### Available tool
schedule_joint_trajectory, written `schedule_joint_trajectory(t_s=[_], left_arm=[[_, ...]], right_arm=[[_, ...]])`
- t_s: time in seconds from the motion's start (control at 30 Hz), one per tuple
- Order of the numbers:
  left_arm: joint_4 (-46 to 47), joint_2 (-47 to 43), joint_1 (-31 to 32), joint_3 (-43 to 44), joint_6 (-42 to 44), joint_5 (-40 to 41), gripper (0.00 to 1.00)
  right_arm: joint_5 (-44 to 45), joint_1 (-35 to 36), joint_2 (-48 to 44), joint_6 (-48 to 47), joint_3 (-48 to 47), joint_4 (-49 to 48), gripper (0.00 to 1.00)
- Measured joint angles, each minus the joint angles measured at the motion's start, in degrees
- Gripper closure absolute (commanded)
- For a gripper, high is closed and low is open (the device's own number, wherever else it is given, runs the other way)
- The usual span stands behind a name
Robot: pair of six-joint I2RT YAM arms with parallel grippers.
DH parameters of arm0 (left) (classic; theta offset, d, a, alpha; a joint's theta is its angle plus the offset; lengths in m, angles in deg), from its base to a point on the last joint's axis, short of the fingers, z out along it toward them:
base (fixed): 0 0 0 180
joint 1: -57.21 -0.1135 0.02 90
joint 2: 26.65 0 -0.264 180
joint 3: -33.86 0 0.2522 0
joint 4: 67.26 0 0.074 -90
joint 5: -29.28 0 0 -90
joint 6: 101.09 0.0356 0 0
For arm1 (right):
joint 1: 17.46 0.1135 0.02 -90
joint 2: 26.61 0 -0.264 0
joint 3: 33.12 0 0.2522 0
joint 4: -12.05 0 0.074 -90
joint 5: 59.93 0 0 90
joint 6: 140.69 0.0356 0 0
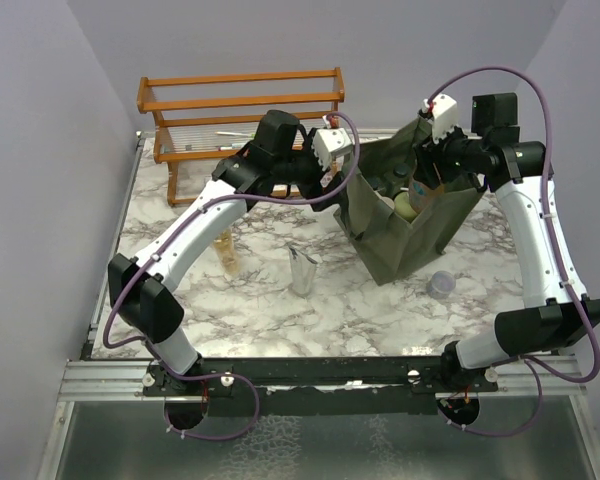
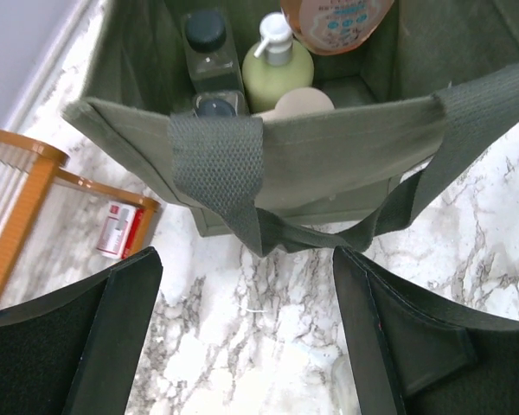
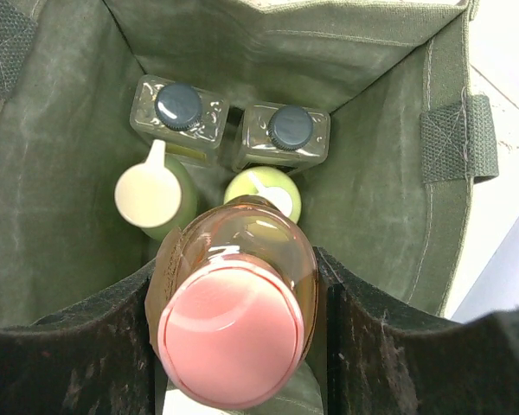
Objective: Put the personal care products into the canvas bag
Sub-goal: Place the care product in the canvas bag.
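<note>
The olive canvas bag (image 1: 405,235) stands open at the right of the table. My right gripper (image 3: 235,270) is over its mouth, shut on an amber-orange bottle (image 3: 233,324) with a pink cap, held upright. On the bag floor below stand two black-capped bottles (image 3: 179,108) and two pale green pump bottles (image 3: 151,194). My left gripper (image 2: 246,320) is open and holds nothing, high over the marble just outside the bag's left wall, facing its strap (image 2: 216,173). A silver tube (image 1: 302,270) stands mid-table. A beige bottle (image 1: 225,248) stands under the left arm.
An orange wooden rack (image 1: 240,100) runs along the back left. A small lavender jar (image 1: 441,284) sits in front of the bag. A little red and white box (image 2: 117,229) lies by the rack's foot.
</note>
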Motion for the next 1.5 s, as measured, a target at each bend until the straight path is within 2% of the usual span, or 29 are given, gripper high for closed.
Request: schedule_joint_trajectory(t_s=[0.3,0.63,0.87,1.1,1.27,1.5], left_arm=[[-8.1,-0.1,3.0,10.3,7.4,-0.2,0.17],[-12.3,4.3,12.6,22.2,12.2,-1.2,0.15],[-11.9,11.2,18.6,24.7,11.1,0.0,0.15],[-9.0,16.0,22.7,25.0,7.2,5.4,0.16],[-6.6,17.9,24.0,25.7,5.5,9.5,0.25],[-5.3,18.1,23.9,25.2,4.3,9.8,0.54]], right_arm=[[0.0,-0.3,0.3,-0.4,0.0,0.1,0.99],[0.1,-1.1,0.3,-0.4,0.0,0.2,0.99],[0.2,-1.9,0.3,-0.4,-1.6,0.8,0.99],[0.3,-2.8,0.3,-0.4,-3.1,1.2,0.99],[0.3,-3.1,0.3,-0.4,-3.4,1.8,0.99],[-0.5,-3.1,0.3,-0.5,-4.0,3.3,0.99]])
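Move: The canvas bag's near rim corner lies about 17 cm to the left hand's right and 9 cm back, roughly at its height; the silver pouch is some 16 cm back, 6 cm left and 18 cm below this hand. From the right hand, already holding the pink-capped bottle, the bag's middle is about 5 cm left, 2 cm back and 12 cm down; the green pump bottle is 3 cm left, 2 cm back and 9 cm down. Lift the open left gripper about 9 cm up off the bag's left side, swing it right and back, some 17 cm right in all, turning clockwise about 20 degrees, then sink onto the near rim corner and start closing the fingers around the canvas edge. Keep the pink-capped bottle gripped in the right hand over the bag's inside, easing it only a couple of centimetres right and slightly up. ##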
